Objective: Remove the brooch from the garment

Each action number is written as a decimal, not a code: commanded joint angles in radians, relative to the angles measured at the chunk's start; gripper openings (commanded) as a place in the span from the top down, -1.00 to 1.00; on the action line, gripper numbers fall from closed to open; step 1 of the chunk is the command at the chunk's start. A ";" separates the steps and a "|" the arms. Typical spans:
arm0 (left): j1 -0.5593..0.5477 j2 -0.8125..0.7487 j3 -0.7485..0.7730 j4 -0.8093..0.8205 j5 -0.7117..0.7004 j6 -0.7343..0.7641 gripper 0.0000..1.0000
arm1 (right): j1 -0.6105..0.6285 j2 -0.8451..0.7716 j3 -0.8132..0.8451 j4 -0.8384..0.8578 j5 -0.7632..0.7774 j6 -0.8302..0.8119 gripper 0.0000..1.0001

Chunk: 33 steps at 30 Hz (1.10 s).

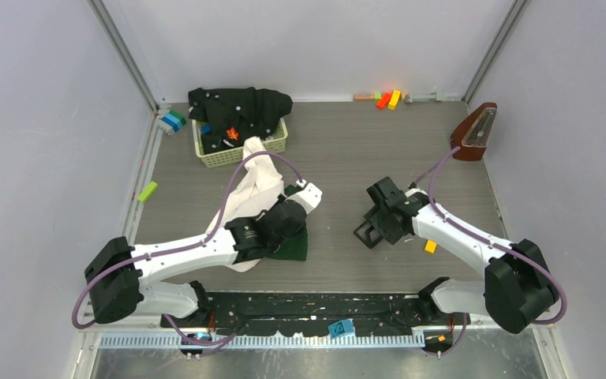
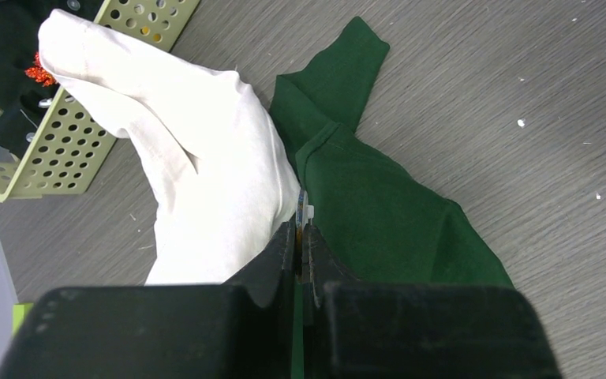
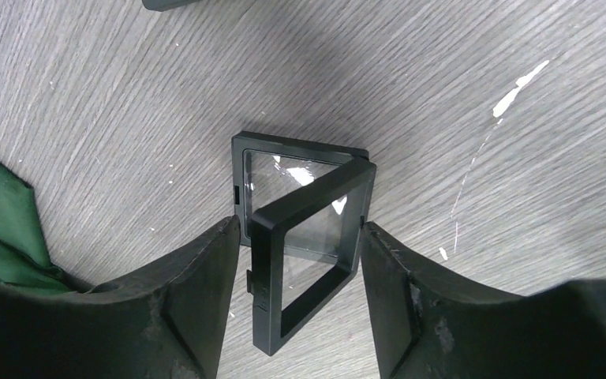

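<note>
The garment [image 1: 256, 188] lies left of centre, with cream-white cloth [image 2: 205, 174] trailing toward a basket and dark green cloth [image 2: 379, 213] beside it. My left gripper [image 1: 288, 218] hovers over the seam between the two colours. It [image 2: 303, 229] is shut on a thin, pale piece that sticks out at the tips, apparently the brooch [image 2: 304, 212]. My right gripper [image 1: 372, 227] is low over a small black square box [image 1: 363, 234]. In the right wrist view the box [image 3: 268, 260] has its clear-windowed lid raised. The right gripper [image 3: 300, 230] is open, one finger on each side of that lid.
A pale green perforated basket [image 1: 272, 147] at the back left holds a black speckled garment [image 1: 241, 104]. Coloured blocks [image 1: 387, 99] lie along the back wall, a brown wedge-shaped case [image 1: 473, 131] at the back right, a green block [image 1: 147, 191] at left, an orange block [image 1: 430, 246] beside the right arm.
</note>
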 commanded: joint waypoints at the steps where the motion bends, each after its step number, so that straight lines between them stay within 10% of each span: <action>1: -0.006 0.000 0.022 0.038 0.007 0.010 1.00 | -0.004 -0.054 -0.010 -0.036 0.024 -0.009 -0.19; 19: -0.044 0.003 0.002 0.098 0.060 0.078 1.00 | -0.003 -0.135 -0.024 0.066 -0.109 -0.202 0.94; 33: -0.066 -0.157 -0.364 0.749 0.412 0.330 1.00 | -0.005 -0.093 -0.069 0.524 -0.618 -0.507 0.97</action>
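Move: Between the right hand's open fingers stands the raised leaf of the open black case, whose middle lies about 1 cm back, 2 cm left and 2 cm below. From the same hand, a second black frame lies roughly 11 cm ahead, level sideways, and the garment 27 cm left and 3 cm ahead. From the left hand the case is about 19 cm right, 4 back and 12 below; the garment is some 5 cm left, 2 back and 12 below. Closing on the case's raised leaf while easing slightly up and back, the right fingers pinch its edge, then carry the case left about 8 cm and up, some 4 cm in all, swinging some 35 degrees counter-clockwise. The left hand, still shut on the brooch, moves right and back about 4 cm each and down a little towards the case, turning clockwise. ##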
